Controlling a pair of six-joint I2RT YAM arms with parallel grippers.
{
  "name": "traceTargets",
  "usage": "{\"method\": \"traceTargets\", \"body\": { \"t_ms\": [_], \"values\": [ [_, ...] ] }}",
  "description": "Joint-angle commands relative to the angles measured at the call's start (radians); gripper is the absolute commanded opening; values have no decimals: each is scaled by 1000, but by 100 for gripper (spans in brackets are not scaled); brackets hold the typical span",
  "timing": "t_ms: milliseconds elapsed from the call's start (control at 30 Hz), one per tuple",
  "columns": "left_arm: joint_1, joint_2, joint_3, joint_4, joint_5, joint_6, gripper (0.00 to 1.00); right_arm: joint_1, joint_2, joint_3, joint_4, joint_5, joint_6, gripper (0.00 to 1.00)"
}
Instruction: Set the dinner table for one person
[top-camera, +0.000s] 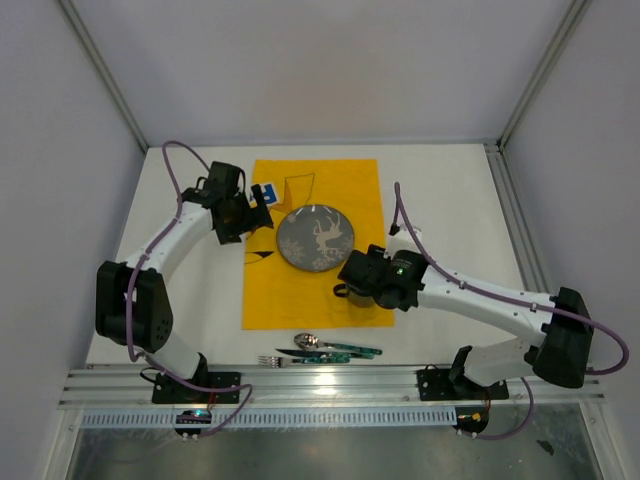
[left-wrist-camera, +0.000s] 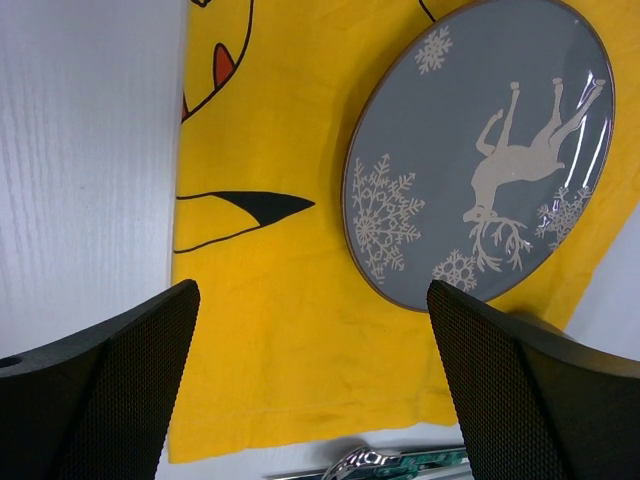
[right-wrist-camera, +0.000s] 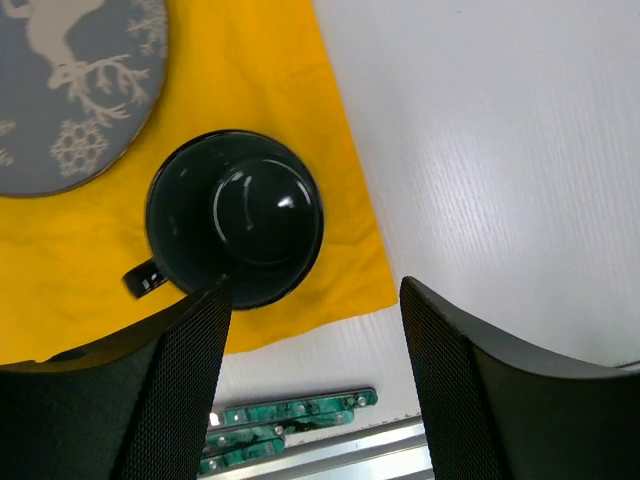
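On the white dinner table lies a yellow cartoon-printed cloth. A grey plate with a white deer and snowflakes rests on it. A black mug stands upright on the cloth's near right corner, just below the plate. My right gripper is open above the mug. Its left finger overlaps the mug's rim in view, and nothing sits between the fingers. My left gripper hangs wide open and empty over the cloth, left of the plate.
Cutlery with green marbled handles lies on the table between the cloth's near edge and the metal rail. A spoon and a fork are among it. Bare white table lies right of the cloth.
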Motion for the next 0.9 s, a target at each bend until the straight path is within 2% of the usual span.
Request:
{"method": "traceTargets", "body": {
  "t_ms": [0, 33, 67, 100, 133, 167, 200, 300, 367, 500, 633, 867],
  "values": [
    [3, 7, -4, 37, 7, -7, 99, 78, -91, 31, 40, 108, -118, 72],
    [2, 8, -2, 36, 6, -4, 98, 104, -104, 10, 81, 90, -229, 72],
    [3, 10, 1, 36, 3, -2, 98, 120, -124, -6, 197, 31, -298, 72],
    [2, 14, 4, 36, 1, -1, 98, 143, -178, -59, 272, -8, -463, 72],
    [3, 17, 7, 33, 1, 1, 98, 181, -206, -88, 428, -51, -536, 72],
    [3, 20, 16, 30, 1, 1, 98, 187, -230, -113, 496, -104, -603, 72],
    [3, 25, 19, 28, 1, 1, 98, 189, -249, -135, 535, -220, -654, 72],
    [3, 28, 29, 25, 4, 2, 99, 189, -231, -135, 519, -312, -751, 72],
    [3, 28, 32, 22, 3, 5, 99, 194, -192, -119, 480, -317, -803, 72],
    [3, 27, 33, 14, -3, 13, 98, 198, -163, -129, 555, -405, -929, 72],
    [3, 17, 23, 10, -11, 16, 98, 200, -77, -60, 510, -473, -1009, 72],
    [3, -10, 6, 4, -20, 25, 99, 200, 39, -50, 525, -513, -1158, 71]
  ]
}}
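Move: Behind and to the left of the right hand lies the spoon, about 9 cm back, 12 cm left and 13 cm below. The knife's middle is some 4 cm farther left and 1 cm nearer the base than the spoon's, the fork's about 8 cm left and 3 cm nearer. The mug stands 5 cm left of this hand and 1 cm ahead, the plate 16 cm ahead and 16 cm left. From the left hand the spoon is roughly 25 cm back and 21 cm right. Swinging away from the released mug, the empty right hand rises about 3 cm, sweeps some 12 cm left and 6 cm back past the mug's near side, then sinks about 5 cm towards the spoon and the other cutlery. The wrist turns roughly 70 degrees counter-clockwise on the way; the fingers stay open and touch nothing yet. ##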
